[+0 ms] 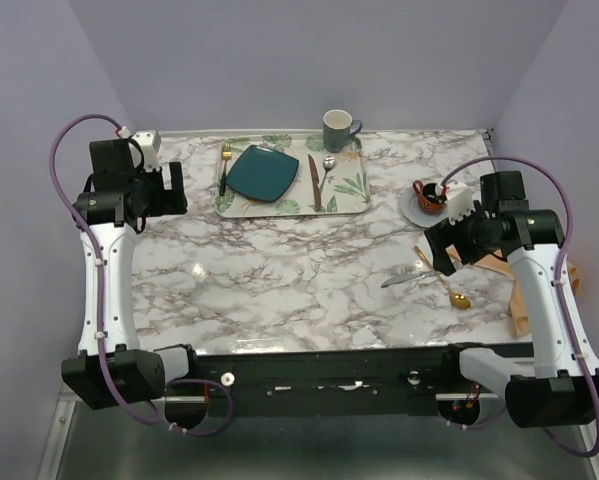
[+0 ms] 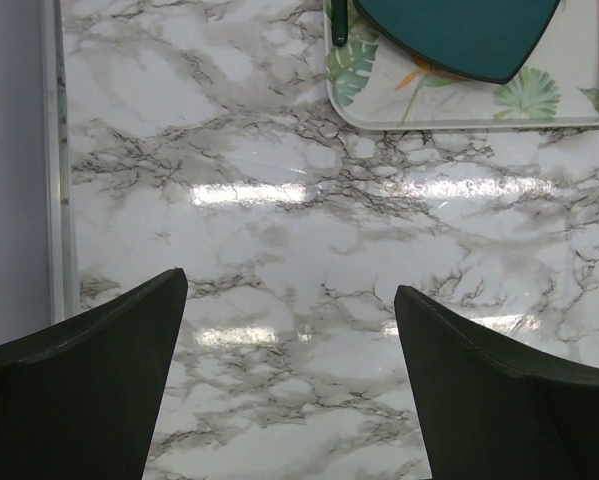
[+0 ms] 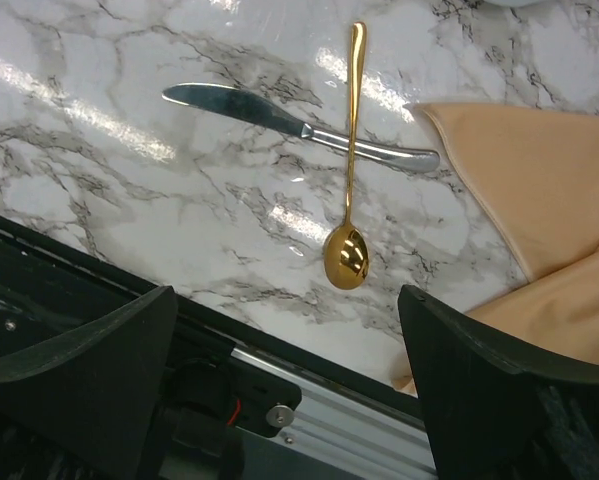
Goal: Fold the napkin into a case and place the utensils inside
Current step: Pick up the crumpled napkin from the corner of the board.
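Note:
The peach-tan napkin [image 1: 498,264] [image 3: 539,180] lies rumpled at the table's right edge, partly hidden under my right arm in the top view. Just left of it the gold spoon [image 1: 445,281] [image 3: 350,150] lies crossed over the handle of the silver knife [image 1: 403,279] [image 3: 279,118]. My right gripper [image 1: 441,250] [image 3: 284,300] hovers open above the table's near edge, close to the spoon's bowl, holding nothing. Far left, my left gripper [image 1: 177,188] [image 2: 289,290] stands open over bare marble, beside the tray.
A leaf-patterned tray [image 1: 289,211] [image 2: 429,100] at the back holds a teal plate [image 1: 262,172] [image 2: 469,30], a gold fork [image 1: 224,165], a brown-handled knife [image 1: 314,182] and a silver spoon [image 1: 327,168]; a green mug [image 1: 339,130] stands at its far edge. A brown cup on a saucer [image 1: 426,200] sits right of it.

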Controlling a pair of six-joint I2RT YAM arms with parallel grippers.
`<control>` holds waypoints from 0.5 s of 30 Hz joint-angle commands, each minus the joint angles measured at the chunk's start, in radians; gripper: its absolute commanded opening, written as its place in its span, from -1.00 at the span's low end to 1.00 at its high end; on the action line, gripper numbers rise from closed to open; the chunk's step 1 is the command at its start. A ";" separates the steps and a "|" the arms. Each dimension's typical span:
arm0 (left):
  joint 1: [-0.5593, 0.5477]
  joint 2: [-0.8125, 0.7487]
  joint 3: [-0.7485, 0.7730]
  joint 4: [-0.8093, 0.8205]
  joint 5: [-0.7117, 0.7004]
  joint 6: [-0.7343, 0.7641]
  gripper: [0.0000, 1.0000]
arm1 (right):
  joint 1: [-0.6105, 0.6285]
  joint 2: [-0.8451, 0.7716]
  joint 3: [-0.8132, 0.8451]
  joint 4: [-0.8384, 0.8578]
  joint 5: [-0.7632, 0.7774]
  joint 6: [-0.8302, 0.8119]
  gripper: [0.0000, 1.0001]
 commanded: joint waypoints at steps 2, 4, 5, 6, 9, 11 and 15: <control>-0.012 0.064 -0.009 -0.033 -0.010 -0.006 0.97 | -0.089 0.003 -0.062 0.014 0.072 -0.056 1.00; -0.017 0.079 -0.010 -0.030 -0.005 -0.008 0.97 | -0.170 0.017 -0.071 0.025 0.083 -0.079 1.00; -0.025 0.081 -0.015 -0.021 -0.004 -0.008 0.97 | -0.199 0.022 -0.096 0.039 0.109 -0.108 1.00; -0.031 0.083 -0.026 -0.018 -0.007 -0.009 0.97 | -0.230 0.028 -0.110 0.059 0.127 -0.122 1.00; -0.055 0.090 -0.038 -0.015 -0.025 -0.006 0.97 | -0.369 0.080 -0.130 0.129 0.152 -0.173 1.00; -0.068 0.093 -0.044 -0.013 -0.045 0.024 0.97 | -0.448 0.133 -0.125 0.166 0.164 -0.209 1.00; -0.091 0.107 -0.041 -0.013 -0.047 0.060 0.97 | -0.499 0.197 -0.125 0.256 0.212 -0.271 1.00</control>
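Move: Off to the right of the right hand, some 23 cm away, level with it and about 17 cm lower, lies the middle of the crumpled napkin. The gold spoon's middle is about 2 cm to that hand's right and 3 cm ahead, the silver knife's about 3 cm to its left and 3 cm ahead, both on the marble 17 cm below. From the left hand the napkin lies some 80 cm right, 10 cm back and 24 cm down. Swinging out to its right by about 14 cm, the right hand leaves the spoon and knife and heads for the napkin, sinking roughly 6 cm as it goes. Its wrist turns about 20 degrees clockwise and tips slightly steeper, with the fingers wide open and empty. The left hand, also open, sinks some 4 cm over bare marble. ##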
